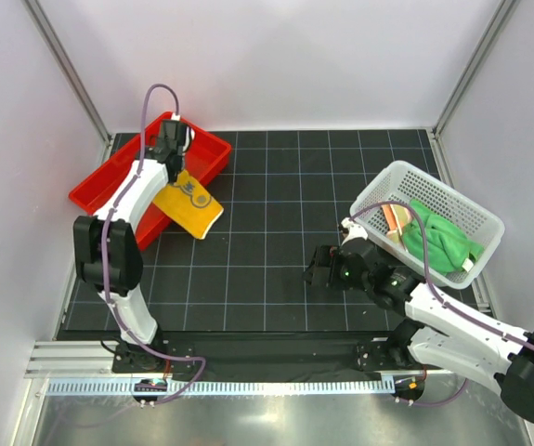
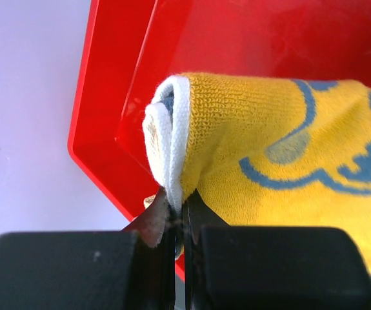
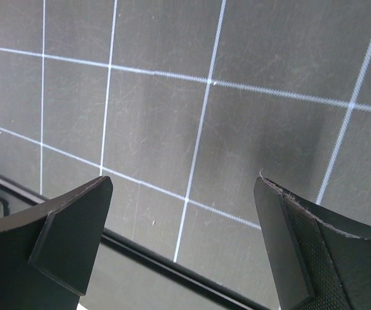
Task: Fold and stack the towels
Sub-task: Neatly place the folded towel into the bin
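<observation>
My left gripper (image 1: 179, 175) (image 2: 184, 208) is shut on the white-hemmed edge of the yellow-orange towel (image 1: 192, 208) (image 2: 269, 168). The towel hangs folded from the jaws, half over the red tray (image 1: 99, 190) (image 2: 108, 123) and half over the mat. A green towel (image 1: 441, 243) lies bunched in the white basket (image 1: 389, 179) at the right. Beside it an orange-and-pastel striped towel (image 1: 397, 217) shows only partly. My right gripper (image 1: 313, 270) (image 3: 185, 194) stands open just above the mat, left of the basket, with nothing between its fingers.
The black grid mat (image 1: 276, 186) (image 3: 172, 97) covers the table. The red tray sits tilted at the back left near the left wall. The basket stands at the right edge of the mat. White enclosure walls close in three sides.
</observation>
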You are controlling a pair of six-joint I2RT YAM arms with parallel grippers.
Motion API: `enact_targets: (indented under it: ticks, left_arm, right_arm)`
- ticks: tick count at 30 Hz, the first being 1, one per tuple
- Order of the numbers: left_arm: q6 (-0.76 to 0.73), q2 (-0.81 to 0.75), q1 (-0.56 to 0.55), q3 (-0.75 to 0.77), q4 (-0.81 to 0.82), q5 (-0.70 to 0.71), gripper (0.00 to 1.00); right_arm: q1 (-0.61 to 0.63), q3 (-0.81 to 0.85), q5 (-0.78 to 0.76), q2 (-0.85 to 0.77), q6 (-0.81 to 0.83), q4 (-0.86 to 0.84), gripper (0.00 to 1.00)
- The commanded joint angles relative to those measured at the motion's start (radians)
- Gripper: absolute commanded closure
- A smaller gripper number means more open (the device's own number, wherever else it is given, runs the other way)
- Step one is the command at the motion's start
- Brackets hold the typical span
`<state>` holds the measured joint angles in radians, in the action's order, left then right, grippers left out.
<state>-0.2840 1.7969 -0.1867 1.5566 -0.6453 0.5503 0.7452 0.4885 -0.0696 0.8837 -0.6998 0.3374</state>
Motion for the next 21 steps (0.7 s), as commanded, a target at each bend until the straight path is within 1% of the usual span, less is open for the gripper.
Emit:
enact_targets:
  ticks: [1, 4, 6, 9, 13, 21]
  left_arm:
    - [-0.072, 0.044, 0.036, 0.065, 0.137, 0.039, 1.0]
    - [-0.083, 0.079, 0.064, 0.089, 0.173, 0.004, 1.0]
    - [-0.095, 0.099, 0.078, 0.108, 0.216, 0.01, 1.0]
    - [-0.121, 0.163, 0.101, 0.157, 0.225, -0.007, 1.0]
    - [-0.142, 0.26, 0.122, 0.249, 0.228, 0.022, 1.0]
    - [-0.144, 0.344, 0.145, 0.298, 0.274, 0.051, 1.0]
  right_arm:
    - [0.005, 0.03, -0.065, 0.003, 0.043, -0.058, 0.0]
    - [0.005, 0.022, -0.068, 0.026, 0.056, -0.074, 0.0]
    - [0.005, 0.022, -0.071, 0.04, 0.066, -0.08, 0.0]
    - [0.005, 0.032, -0.084, 0.076, 0.08, -0.083, 0.0]
    - [0.005, 0.033, -0.09, 0.098, 0.088, -0.107, 0.0]
    - [0.005, 0.05, -0.087, 0.15, 0.092, -0.138, 0.0]
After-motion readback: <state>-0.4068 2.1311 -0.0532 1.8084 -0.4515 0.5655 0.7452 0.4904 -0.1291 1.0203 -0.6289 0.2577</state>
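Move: The left hand already holds one end of the yellow towel roughly over the middle of the red bin, whose centre lies some 12 cm below and about 1 cm to its left. The bin's far corner is about 17 cm ahead and 1 cm to the right. The towel's middle trails some 7 cm back and 9 cm to the right, 8 cm lower, its loose end out past the near-right rim. For the right hand the bin lies about 26 cm ahead, 45 cm left and 5 cm lower. Carry the towel on over the red bin with the left gripper: forward about 9 cm towards the far wall of the bin and some 6 cm left, sinking a little all the way, most clearly at the end. Keep the fingers shut on the towel's end and the wrist nearly as it is. Let the empty right hand, fingers wide open, settle about 2 cm down. ##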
